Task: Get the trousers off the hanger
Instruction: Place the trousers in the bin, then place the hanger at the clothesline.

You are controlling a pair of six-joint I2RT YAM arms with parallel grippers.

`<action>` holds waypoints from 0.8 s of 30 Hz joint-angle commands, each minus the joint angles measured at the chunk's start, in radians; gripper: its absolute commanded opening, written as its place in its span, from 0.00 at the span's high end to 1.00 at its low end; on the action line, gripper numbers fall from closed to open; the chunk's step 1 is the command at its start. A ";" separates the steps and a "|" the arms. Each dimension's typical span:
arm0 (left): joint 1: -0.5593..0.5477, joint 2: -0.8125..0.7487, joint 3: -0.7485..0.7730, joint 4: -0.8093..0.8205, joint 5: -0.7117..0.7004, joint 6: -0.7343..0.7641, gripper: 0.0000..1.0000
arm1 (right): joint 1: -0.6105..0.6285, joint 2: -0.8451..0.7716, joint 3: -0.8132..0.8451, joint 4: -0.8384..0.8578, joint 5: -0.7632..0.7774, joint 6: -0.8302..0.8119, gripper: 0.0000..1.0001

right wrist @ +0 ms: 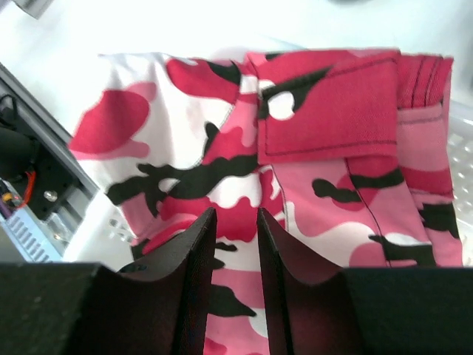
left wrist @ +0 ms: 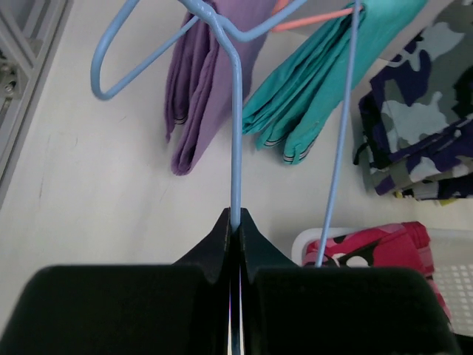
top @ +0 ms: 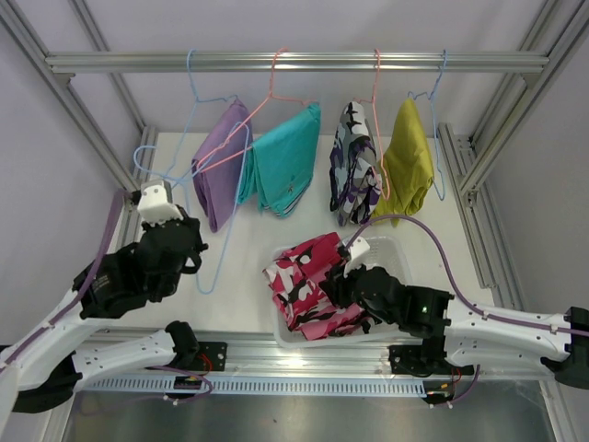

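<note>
My left gripper (left wrist: 236,216) is shut on the wire of an empty light-blue hanger (left wrist: 236,133), held off the rail at the table's left (top: 136,164). The pink-black-white camouflage trousers (top: 308,276) lie crumpled in a white basket (top: 394,247). My right gripper (right wrist: 236,214) hovers just above them, jaws apart with nothing between; it is over the basket in the top view (top: 339,276). Lilac (top: 219,170), teal (top: 285,161), purple-grey-white camouflage (top: 354,170) and mustard (top: 409,166) trousers hang on hangers from the rail (top: 294,62).
The metal frame's slanted struts (top: 497,138) flank the table on both sides. The hanging garments fill the back of the table. The right arm's purple cable (top: 433,235) arcs over the basket's right side.
</note>
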 commanded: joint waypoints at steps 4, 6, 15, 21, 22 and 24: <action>-0.002 0.012 0.162 0.058 0.172 0.168 1.00 | -0.003 -0.003 -0.040 -0.023 0.024 0.020 0.66; -0.004 0.024 0.226 0.040 0.241 0.194 0.99 | -0.003 -0.001 -0.046 -0.017 0.024 0.020 0.67; -0.004 0.054 0.325 -0.058 0.387 0.246 1.00 | -0.018 -0.004 -0.064 0.007 0.004 0.006 0.66; -0.002 0.000 0.324 -0.023 0.520 0.313 1.00 | -0.021 -0.015 -0.083 0.009 -0.003 0.011 0.66; -0.002 -0.001 0.343 -0.030 0.525 0.315 0.99 | -0.020 -0.015 -0.086 0.012 -0.003 0.011 0.66; -0.004 -0.009 0.372 -0.041 0.545 0.327 1.00 | -0.021 -0.024 -0.097 0.013 -0.005 0.014 0.66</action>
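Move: Below the half-open right hand, the red camouflage trousers already lie in the white bin, their middle about 2 cm ahead, 3 cm left and 13 cm down; the bin's middle is some 4 cm right and 2 cm ahead. From the left hand, holding the empty blue hanger, those trousers lie roughly 22 cm right, 4 cm back and 28 cm down, purple trousers hang straight ahead some 20 cm, and teal ones 20 cm ahead and 11 cm right. Lifting the still-pinched blue hanger about 7 cm, the left hand then mostly stops rising and keeps drawing back and right, some 4 cm each way, swinging its fingers about 30 degrees clockwise. The right hand sinks about 4 cm towards the trousers in the bin, easing slightly right, fingers staying partly open and not visibly touching the cloth. ##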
